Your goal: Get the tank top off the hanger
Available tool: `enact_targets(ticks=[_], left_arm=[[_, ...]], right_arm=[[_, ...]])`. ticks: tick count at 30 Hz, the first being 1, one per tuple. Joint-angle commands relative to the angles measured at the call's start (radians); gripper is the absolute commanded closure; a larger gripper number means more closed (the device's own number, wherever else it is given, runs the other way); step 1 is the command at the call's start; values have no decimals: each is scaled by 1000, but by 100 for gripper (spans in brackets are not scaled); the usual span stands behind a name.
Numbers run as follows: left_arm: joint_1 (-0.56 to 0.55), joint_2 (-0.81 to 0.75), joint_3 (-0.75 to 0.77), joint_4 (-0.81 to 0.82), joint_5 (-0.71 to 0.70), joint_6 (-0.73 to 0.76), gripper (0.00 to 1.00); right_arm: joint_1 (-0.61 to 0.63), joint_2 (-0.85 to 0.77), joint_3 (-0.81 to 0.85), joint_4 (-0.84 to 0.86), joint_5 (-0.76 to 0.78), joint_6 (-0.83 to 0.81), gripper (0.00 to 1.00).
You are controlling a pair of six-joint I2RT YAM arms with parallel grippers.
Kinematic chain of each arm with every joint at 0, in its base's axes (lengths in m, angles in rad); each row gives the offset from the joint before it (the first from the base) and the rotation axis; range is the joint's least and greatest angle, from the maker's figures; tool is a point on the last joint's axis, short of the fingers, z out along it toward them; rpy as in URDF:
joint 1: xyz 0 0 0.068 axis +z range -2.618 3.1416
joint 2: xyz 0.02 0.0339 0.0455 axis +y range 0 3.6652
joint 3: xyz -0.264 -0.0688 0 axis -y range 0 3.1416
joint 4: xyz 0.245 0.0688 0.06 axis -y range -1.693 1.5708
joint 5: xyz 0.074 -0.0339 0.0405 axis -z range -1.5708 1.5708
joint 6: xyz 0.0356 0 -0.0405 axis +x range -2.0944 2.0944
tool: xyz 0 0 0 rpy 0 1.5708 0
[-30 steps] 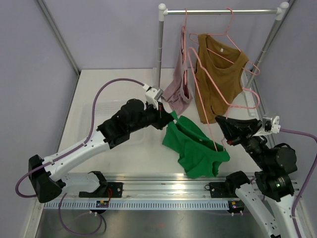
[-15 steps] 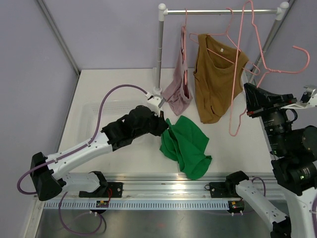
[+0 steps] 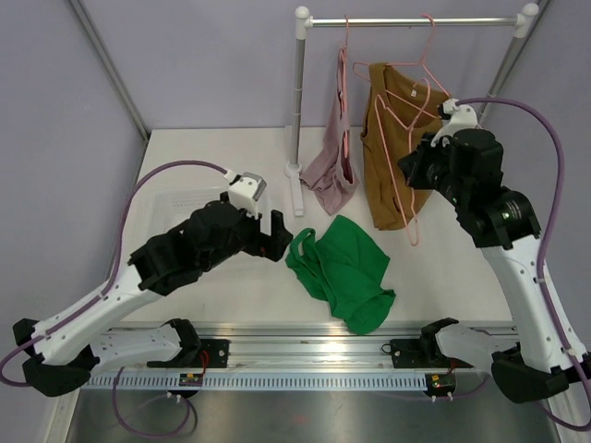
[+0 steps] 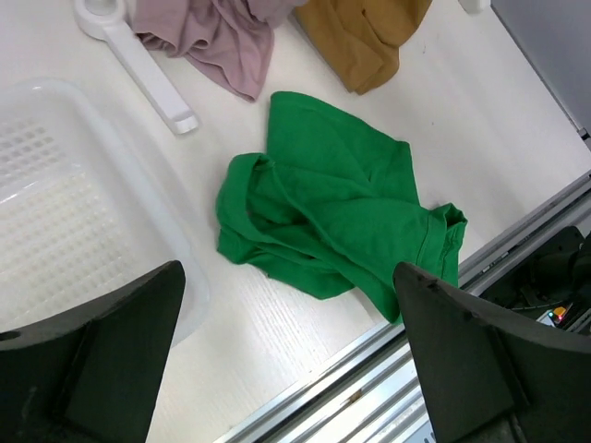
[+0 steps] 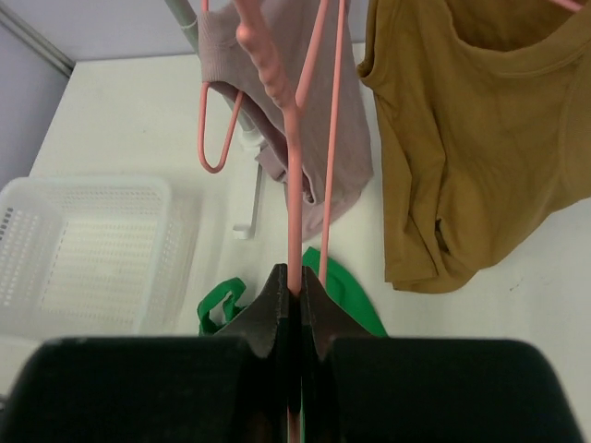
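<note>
The green tank top [image 3: 343, 269] lies crumpled on the white table, free of any hanger; it also shows in the left wrist view [image 4: 332, 217]. My left gripper [image 3: 278, 236] hovers just left of it, jaws wide open and empty [image 4: 287, 269]. My right gripper [image 3: 413, 172] is raised in front of the rack, shut on the wire of a bare pink hanger [image 5: 293, 185] that dangles with its lowest loop [image 3: 412, 236] above the table. In the right wrist view the closed fingers [image 5: 295, 277] pinch that pink wire.
A brown tank top [image 3: 395, 152] and a mauve garment [image 3: 331, 173] hang on pink hangers from the rail [image 3: 416, 20]. The rack's post and white foot [image 4: 148, 69] stand at mid-table. A white perforated basket [image 4: 55, 203] sits under the left arm.
My left gripper opened, let go of the green tank top and drew back to the left. The right arm carried the bare hanger back toward the rack.
</note>
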Motion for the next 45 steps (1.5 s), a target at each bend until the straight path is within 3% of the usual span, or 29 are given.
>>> enact_targets(ticks=[1,6,13,21,29,31,33,36,38,40,45], left_arm=[[-3,-62,46,-116,-79,37,1],[-5,-113,28,-181,-120,44,1],[-5,-137,-43,-153,-131,39,1],[-5,-110,-42,-152,-108,31,1],[-5,-133,-52,-116,-85,33,1],[-5,-117,-46,-106,-76,30,1],[-5,-102,-40,-98,-71,25,1],[-10,-74,-40,-66,-56,13,1],[-26,-55,-52,-18,-48,5,1],[-54,-30,-61,44,-40,1,1],[-115,114,-81,179,-39,-7,1]], right_arm=[[3,80,135,29,-26,-54,100],[-3,302,316,23,36,-101,100],[-77,640,757,-59,-24,-126,100],[-109,933,1118,-125,-68,-141,100],[-111,912,1018,-94,-70,-135,100],[-111,875,967,-79,-70,-137,89],[-111,851,938,-65,-68,-135,65],[-111,823,951,-69,-70,-140,60],[-111,811,979,-89,-64,-143,24],[-111,768,971,-122,-67,-137,1],[-111,562,739,-74,-70,-106,1]])
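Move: The right hand still holds the empty pink hanger; the rack rail's free stretch, where its hook will go, lies about 26 cm ahead, 4 cm left and 10 cm up. Hanging below the rail, the brown top is some 24 cm ahead and 3 cm right, the mauve top about 25 cm ahead and 12 cm left. The green tank top lies 10 cm back, 6 cm left and well below; from the open left hand it is roughly 17 cm right, 2 cm ahead, 26 cm down. The right hand carries the empty pink hanger about 23 cm forward, first rising some 4 cm and then sinking about 6 cm to set its hook on the rail between the mauve and brown tops, then opens wide, lets go of the hanger and draws back and up about 5 cm each. Meanwhile the open left hand swings some 5 cm left, pauses there, then comes back right and ends about 3 cm lower, nearer the green tank top without touching it. ##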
